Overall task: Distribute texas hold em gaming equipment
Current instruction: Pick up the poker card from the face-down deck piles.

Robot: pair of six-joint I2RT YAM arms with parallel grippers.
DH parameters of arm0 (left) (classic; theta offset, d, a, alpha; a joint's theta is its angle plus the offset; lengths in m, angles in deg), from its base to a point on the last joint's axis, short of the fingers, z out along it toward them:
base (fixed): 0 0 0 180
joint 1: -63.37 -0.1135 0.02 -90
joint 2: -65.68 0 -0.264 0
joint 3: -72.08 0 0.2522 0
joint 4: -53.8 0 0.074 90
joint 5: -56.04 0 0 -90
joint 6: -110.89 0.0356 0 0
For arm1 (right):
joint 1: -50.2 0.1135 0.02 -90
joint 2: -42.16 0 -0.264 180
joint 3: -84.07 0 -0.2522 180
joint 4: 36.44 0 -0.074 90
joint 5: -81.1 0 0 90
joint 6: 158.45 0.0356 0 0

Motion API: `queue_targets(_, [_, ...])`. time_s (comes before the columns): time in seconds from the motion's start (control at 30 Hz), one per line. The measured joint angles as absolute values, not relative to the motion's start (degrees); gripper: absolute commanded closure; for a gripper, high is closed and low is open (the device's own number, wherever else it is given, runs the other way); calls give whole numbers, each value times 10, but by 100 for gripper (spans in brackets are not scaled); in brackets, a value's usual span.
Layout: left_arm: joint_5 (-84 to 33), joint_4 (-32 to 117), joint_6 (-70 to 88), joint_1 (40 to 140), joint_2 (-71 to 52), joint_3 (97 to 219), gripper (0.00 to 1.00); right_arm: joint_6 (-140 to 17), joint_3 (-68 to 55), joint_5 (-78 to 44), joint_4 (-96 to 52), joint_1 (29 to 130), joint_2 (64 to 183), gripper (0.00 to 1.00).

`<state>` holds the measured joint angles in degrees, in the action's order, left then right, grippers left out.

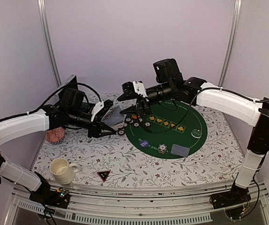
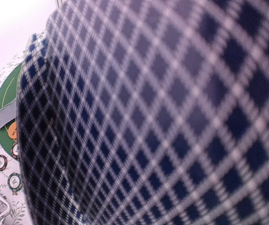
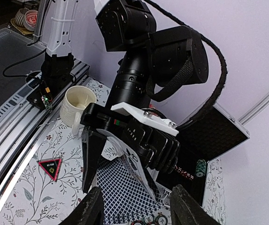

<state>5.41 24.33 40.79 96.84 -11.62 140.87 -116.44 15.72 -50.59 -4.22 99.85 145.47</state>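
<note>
My left gripper (image 1: 108,123) is shut on a fanned stack of grey-blue-backed playing cards (image 1: 113,115), held above the table's left middle. The cards' back (image 2: 162,122) fills the left wrist view. From the right wrist view the cards (image 3: 125,192) sit between the left fingers. My right gripper (image 1: 123,93) hovers open just above and behind them, its fingers (image 3: 89,208) empty. Poker chips (image 1: 139,123) and an orange button (image 1: 134,117) lie at the green mat's left edge. A blue button (image 1: 144,143), a chip stack (image 1: 162,149) and a card (image 1: 180,150) rest near its front. The black triangular marker (image 1: 103,175) lies near the front edge.
The round green felt mat (image 1: 190,119) covers the table's centre right. A cream mug (image 1: 61,169) stands at the front left and a pink patterned dish (image 1: 55,136) at the left. An open black case (image 3: 214,140) holding a green chip stack sits behind the left arm.
</note>
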Motion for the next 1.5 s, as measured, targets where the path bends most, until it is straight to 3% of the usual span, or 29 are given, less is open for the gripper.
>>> queue_targets(0.3, [54,243,408,968,-116,1409,83,-1191,186,-492,-27,1016,1488,62])
queue_targets(0.43, [54,244,408,968,-116,1409,82,-1198,195,-485,-21,1019,1494,79])
queue_targets(0.53, [54,244,408,968,-116,1409,83,-1207,204,-483,-12,1022,1497,98])
queue_targets(0.87, [53,244,408,968,-116,1409,82,-1220,189,-468,-4,1026,1482,99])
queue_targets(1.23, [51,244,408,968,-116,1409,82,-1221,94,-429,-32,1026,1338,99])
queue_targets(1.5, [48,244,408,968,-116,1409,82,-1074,18,-393,-108,968,1220,99])
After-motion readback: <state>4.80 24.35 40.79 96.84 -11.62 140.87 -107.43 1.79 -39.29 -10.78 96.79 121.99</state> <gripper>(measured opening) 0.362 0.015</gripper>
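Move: The raised poker card, standing off the deck, has its middle about 5 cm to the left of the right hand and 2 cm below it, level with it fore and aft. The rest of the deck, still in the left gripper, is some 6 cm to the right hand's left and 6 cm below it; the near group of chips lies roughly 15 cm ahead, 4 cm left and 29 cm down. From the left hand the raised card is about 4 cm to the right and 5 cm up. The half-open right hand eases about 2 cm left and slightly down onto the free end of the raised poker card, then shuts its fingers fully and pinches the card, while the left hand stays still and keeps its hold on the deck. After a short hold the right hand draws the card away from the deck, some 11 cm to the right and 11 cm up, drifting back at first and then forward again, with the wrist turning roughly 15 degrees clockwise near the end. ##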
